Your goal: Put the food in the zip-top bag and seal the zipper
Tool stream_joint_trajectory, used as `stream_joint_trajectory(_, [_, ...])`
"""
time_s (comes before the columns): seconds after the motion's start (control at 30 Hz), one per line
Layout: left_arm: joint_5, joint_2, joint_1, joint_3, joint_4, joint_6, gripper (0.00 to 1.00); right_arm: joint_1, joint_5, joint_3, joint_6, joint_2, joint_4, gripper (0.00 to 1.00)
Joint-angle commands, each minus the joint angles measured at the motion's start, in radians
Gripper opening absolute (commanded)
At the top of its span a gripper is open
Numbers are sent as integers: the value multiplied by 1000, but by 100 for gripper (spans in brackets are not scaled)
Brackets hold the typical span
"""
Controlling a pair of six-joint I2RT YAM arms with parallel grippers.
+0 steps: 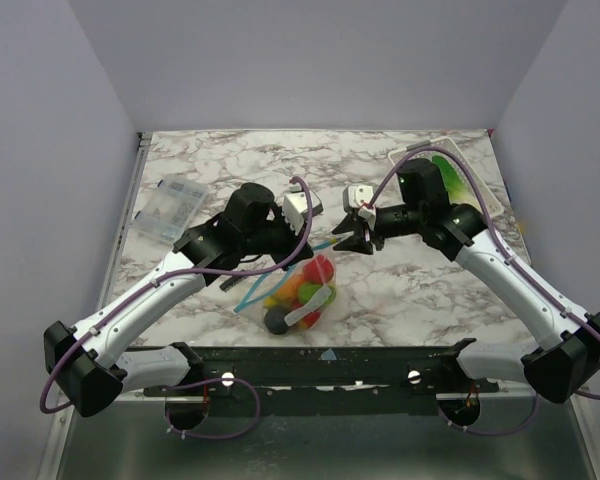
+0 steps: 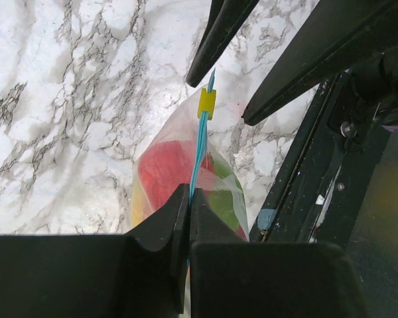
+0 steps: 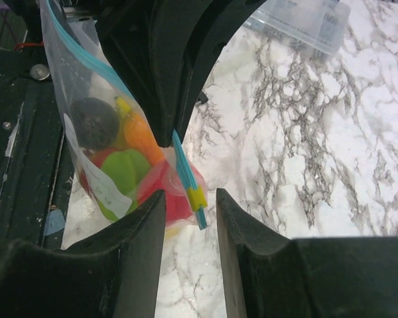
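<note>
The zip-top bag hangs just above the marble table, and the food shows inside it as red, orange, green, yellow and one dark piece. My left gripper is shut on the teal zipper, a little back from its yellow slider. My right gripper is open. Its fingers stand on either side of the slider at the zipper's end without touching it. In the top view the two grippers face each other above the bag.
A clear plastic box lies at the back left. A white basket with green inside lies at the back right. The black rail of the table's near edge runs just below the bag.
</note>
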Motion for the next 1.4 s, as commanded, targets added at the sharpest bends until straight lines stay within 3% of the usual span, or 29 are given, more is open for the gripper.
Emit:
stream_joint_trajectory(0.0, [-28, -8, -10, 38, -11, 25, 0, 13, 14, 45, -47, 16, -100, 39])
stream_joint_trajectory(0.43, [-5, 9, -19, 51, -26, 38, 0, 29, 23, 74, -63, 60, -108, 30])
stream_joint_trajectory(0.73, [-5, 12, -19, 55, -25, 38, 0, 39, 2, 79, -67, 70, -110, 8])
stream_joint_trajectory(1.37, [35, -11, -19, 22, 35, 33, 0, 118, -159, -55, 166, 92, 276, 8])
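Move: For the right hand, the yellow zipper slider is almost between its open tips, about 1 cm to the left and 1 cm below. The left gripper's tips, pinching the blue zipper band, are some 6 cm left and 3 cm back; in the bag the tomato lies roughly 5 cm left, 3 cm back and 13 cm below, the green pepper 7 cm left, 8 cm back, equally low. From the left hand the slider is about 5 cm right and 2 cm forward. Down a little, just over 1 cm, the right hand settles its open fingers over the yellow slider and shuts them on it. Keeping that pinch, it then moves left and back, gathering speed for about 3 cm, towards the left gripper's tips, turning a few degrees counter-clockwise. The left hand stays in place, fingers shut on the blue band. ##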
